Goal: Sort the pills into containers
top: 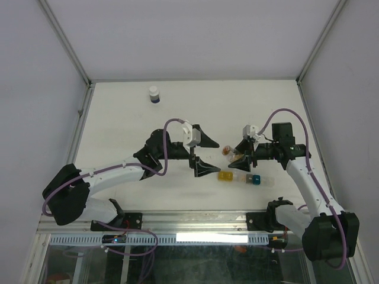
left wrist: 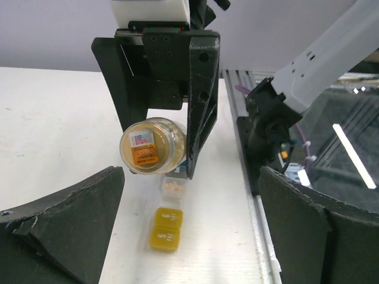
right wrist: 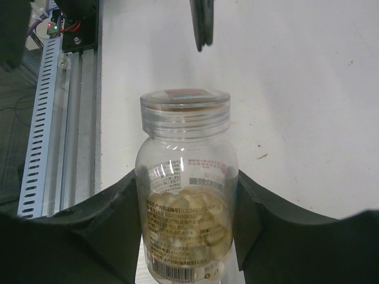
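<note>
My right gripper [right wrist: 186,180] is shut on a small clear vial [right wrist: 185,195] whose cap is on and which holds pale capsules. It holds the vial [top: 228,152] well above the containers [top: 240,177], a strip of yellow, clear, teal and clear compartments. In the left wrist view the vial's [left wrist: 153,148] capped end faces me, over the strip's yellow end [left wrist: 166,229]. Tiny orange-tan pills [left wrist: 173,187] lie in the clear compartment behind the yellow ones. My left gripper [top: 217,157] is open, just left of the vial, with nothing between its fingers [left wrist: 65,225].
A white-capped dark blue bottle [top: 154,94] stands at the back of the table. The aluminium rail [top: 177,222] with the arm bases runs along the near edge. Grey walls enclose the table on the other three sides.
</note>
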### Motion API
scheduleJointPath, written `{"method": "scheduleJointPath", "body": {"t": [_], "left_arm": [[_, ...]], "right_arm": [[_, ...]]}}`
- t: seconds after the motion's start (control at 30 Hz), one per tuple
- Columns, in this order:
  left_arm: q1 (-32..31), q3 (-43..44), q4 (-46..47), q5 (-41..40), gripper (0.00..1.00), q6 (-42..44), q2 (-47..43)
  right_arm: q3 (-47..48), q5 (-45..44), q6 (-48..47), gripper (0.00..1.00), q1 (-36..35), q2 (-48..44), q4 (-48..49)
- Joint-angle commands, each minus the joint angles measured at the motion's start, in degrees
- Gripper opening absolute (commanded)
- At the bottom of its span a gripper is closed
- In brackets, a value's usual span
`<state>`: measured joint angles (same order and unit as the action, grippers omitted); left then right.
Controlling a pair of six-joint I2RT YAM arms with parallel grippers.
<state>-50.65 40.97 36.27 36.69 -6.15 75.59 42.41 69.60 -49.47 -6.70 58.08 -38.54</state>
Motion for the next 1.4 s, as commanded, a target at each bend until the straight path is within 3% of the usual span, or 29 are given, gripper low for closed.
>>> {"method": "scheduleJointPath", "body": {"t": [0.0, 0.8, 1.37], "left_arm": [[0.18, 4.4, 0.32, 7.13, 0.99, 10.96, 2.55], [1.53, 8.29, 3.73, 4.44, 0.94, 7.6, 9.92], [2.04, 11.55, 5.7, 7.38, 0.7, 0.07, 14.24]], "right_arm": [[0.92, 3.11, -2.01, 0.0, 0.35, -1.91, -0.3], [0.92, 3.77, -3.52, 0.0, 0.28, -1.51, -1.19], [1.0, 3.82, -4.01, 0.0, -0.37, -1.53, -1.61]]}}
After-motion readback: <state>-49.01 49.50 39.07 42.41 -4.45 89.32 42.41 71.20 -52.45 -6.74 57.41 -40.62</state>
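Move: The clear pill bottle is held up in the right hand, its cap about 4 cm to that hand's left, 1 cm farther out and some 3 cm higher. From the open left hand the cap lies about 6 cm to the right, 3 cm ahead and 3 cm lower. On the table roughly 20 cm below the left hand, the yellow container is some 9 cm right and 3 cm ahead, the teal one about 21 cm right and 1 cm ahead. The right hand keeps its pinch on the bottle's body, nearly still, while the left goes back in for the cap. The left hand first sinks about 3 cm, drifting right, then goes forward some 3 cm and farther right, rising slightly, its fingers drawing partly closed to flank the cap with clearance; no touch on the cap can be made out. ##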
